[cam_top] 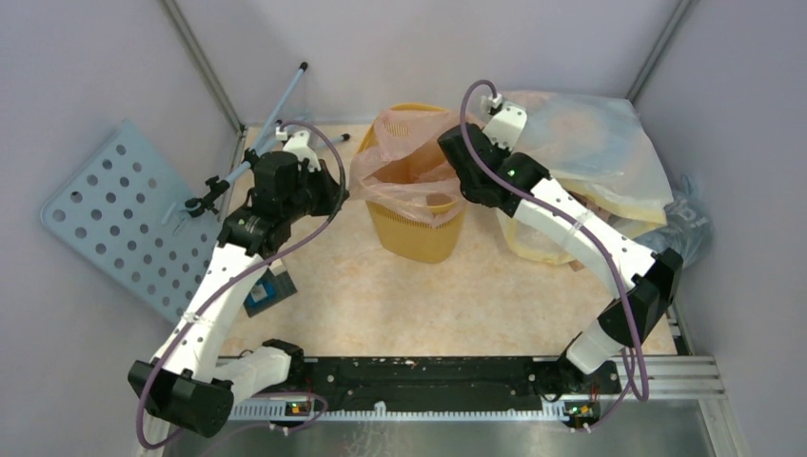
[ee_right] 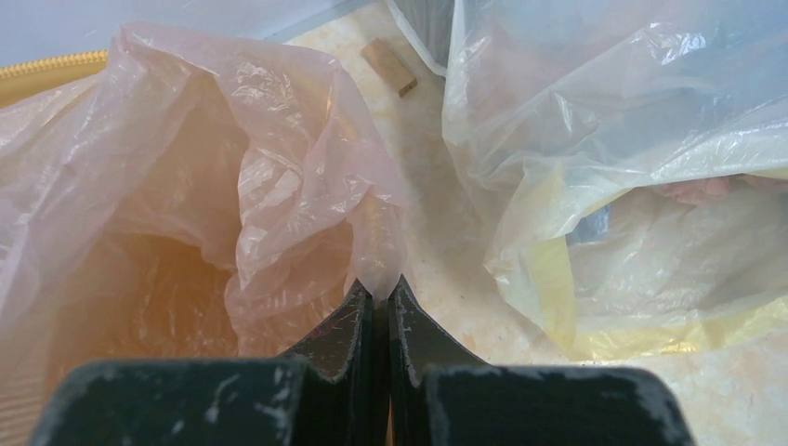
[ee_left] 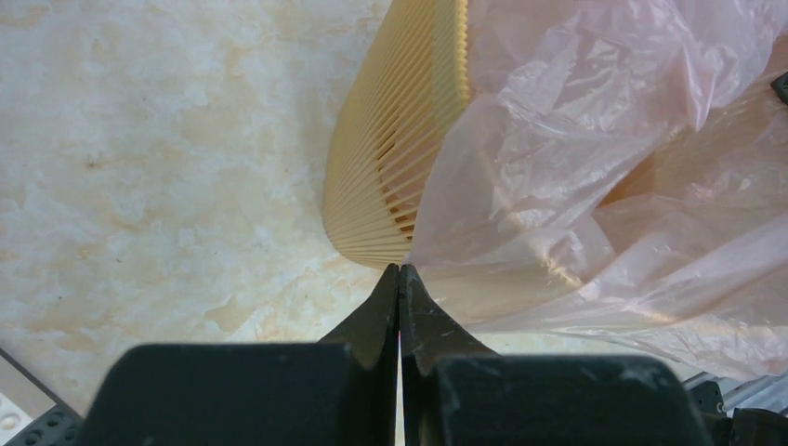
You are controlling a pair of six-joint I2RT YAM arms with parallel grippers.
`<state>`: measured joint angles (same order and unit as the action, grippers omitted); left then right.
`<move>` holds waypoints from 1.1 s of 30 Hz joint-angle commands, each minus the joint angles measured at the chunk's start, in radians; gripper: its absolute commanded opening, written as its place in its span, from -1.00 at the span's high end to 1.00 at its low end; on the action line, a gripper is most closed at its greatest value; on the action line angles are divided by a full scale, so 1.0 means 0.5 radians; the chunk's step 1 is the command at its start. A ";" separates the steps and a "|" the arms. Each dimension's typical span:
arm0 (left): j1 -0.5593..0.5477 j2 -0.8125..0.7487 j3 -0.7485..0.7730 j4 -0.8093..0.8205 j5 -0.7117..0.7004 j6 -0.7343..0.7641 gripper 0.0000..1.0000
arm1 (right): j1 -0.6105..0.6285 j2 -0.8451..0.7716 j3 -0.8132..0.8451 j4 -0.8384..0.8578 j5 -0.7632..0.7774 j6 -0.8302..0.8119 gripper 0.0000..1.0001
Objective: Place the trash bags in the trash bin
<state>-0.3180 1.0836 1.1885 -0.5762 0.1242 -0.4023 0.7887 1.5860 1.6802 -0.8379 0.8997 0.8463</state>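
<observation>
The yellow-orange trash bin [cam_top: 419, 233] stands upright at the middle back of the table. A thin pale pink trash bag [cam_top: 404, 157] is draped over its mouth and hangs down the outside. My left gripper [cam_top: 343, 195] is at the bin's left side. In the left wrist view it [ee_left: 400, 271] is shut, and the film of the bag [ee_left: 595, 167] is drawn to a point at its tips, beside the ribbed bin wall [ee_left: 390, 158]. My right gripper [cam_top: 449, 145] is at the bin's right rim. It [ee_right: 381, 283] is shut on a fold of the pink bag [ee_right: 279, 177].
A large whitish-yellow sack [cam_top: 590, 152] lies right of the bin, close to my right arm, with a grey-blue bag [cam_top: 687, 224] behind it. A perforated grey-blue board [cam_top: 124, 209] and a thin rod [cam_top: 281, 100] stand at the left. A small wooden block [ee_right: 390, 67] lies behind the bin.
</observation>
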 commanded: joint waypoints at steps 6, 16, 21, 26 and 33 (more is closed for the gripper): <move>0.067 0.000 -0.168 0.409 -0.081 -0.039 1.00 | -0.033 -0.045 -0.081 0.303 -0.053 -0.204 1.00; 0.069 -0.022 -0.268 0.658 -0.182 -0.005 1.00 | -0.114 -0.275 -0.415 0.864 -0.574 -0.818 1.00; 0.069 -0.019 -0.299 0.705 -0.184 -0.015 1.00 | -0.280 -0.308 -0.413 0.832 -0.999 -0.886 1.00; 0.069 -0.082 -0.294 0.660 -0.227 0.016 0.37 | -0.318 -0.335 -0.378 0.777 -1.121 -0.973 1.00; 0.068 -0.241 -0.197 0.467 -0.418 0.078 -0.17 | -0.334 -0.342 -0.313 0.691 -1.221 -1.064 1.00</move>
<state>-0.2958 1.0134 1.0519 -0.3138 0.0196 -0.4046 0.6254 1.4708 1.4799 -0.4500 0.4007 0.3645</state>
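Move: The left hand has the trash bag's edge pinched; the bin's left rim, where it goes, lies about 6 cm ahead, 5 cm right and 3 cm lower, with the blue stand some 20 cm ahead, 11 cm left, down on the table. The right hand holds the opposite edge; the bin's right rim is roughly 3 cm ahead, 1 cm left and 3 cm below. The white bag lies about 25 cm right of this hand, 5 cm ahead and 20 cm below. Forward about 3.5 cm goes the left hand, dipping about 1 cm at first and tipping its fingers up some 10 degrees, to bring the pinched bag edge to the bin's left rim; there it opens its fingers halfway, lets the edge go and draws off left, back and up. Meanwhile the right hand keeps its pinch, eases forward and a little left, and swivels counter-clockwise. ##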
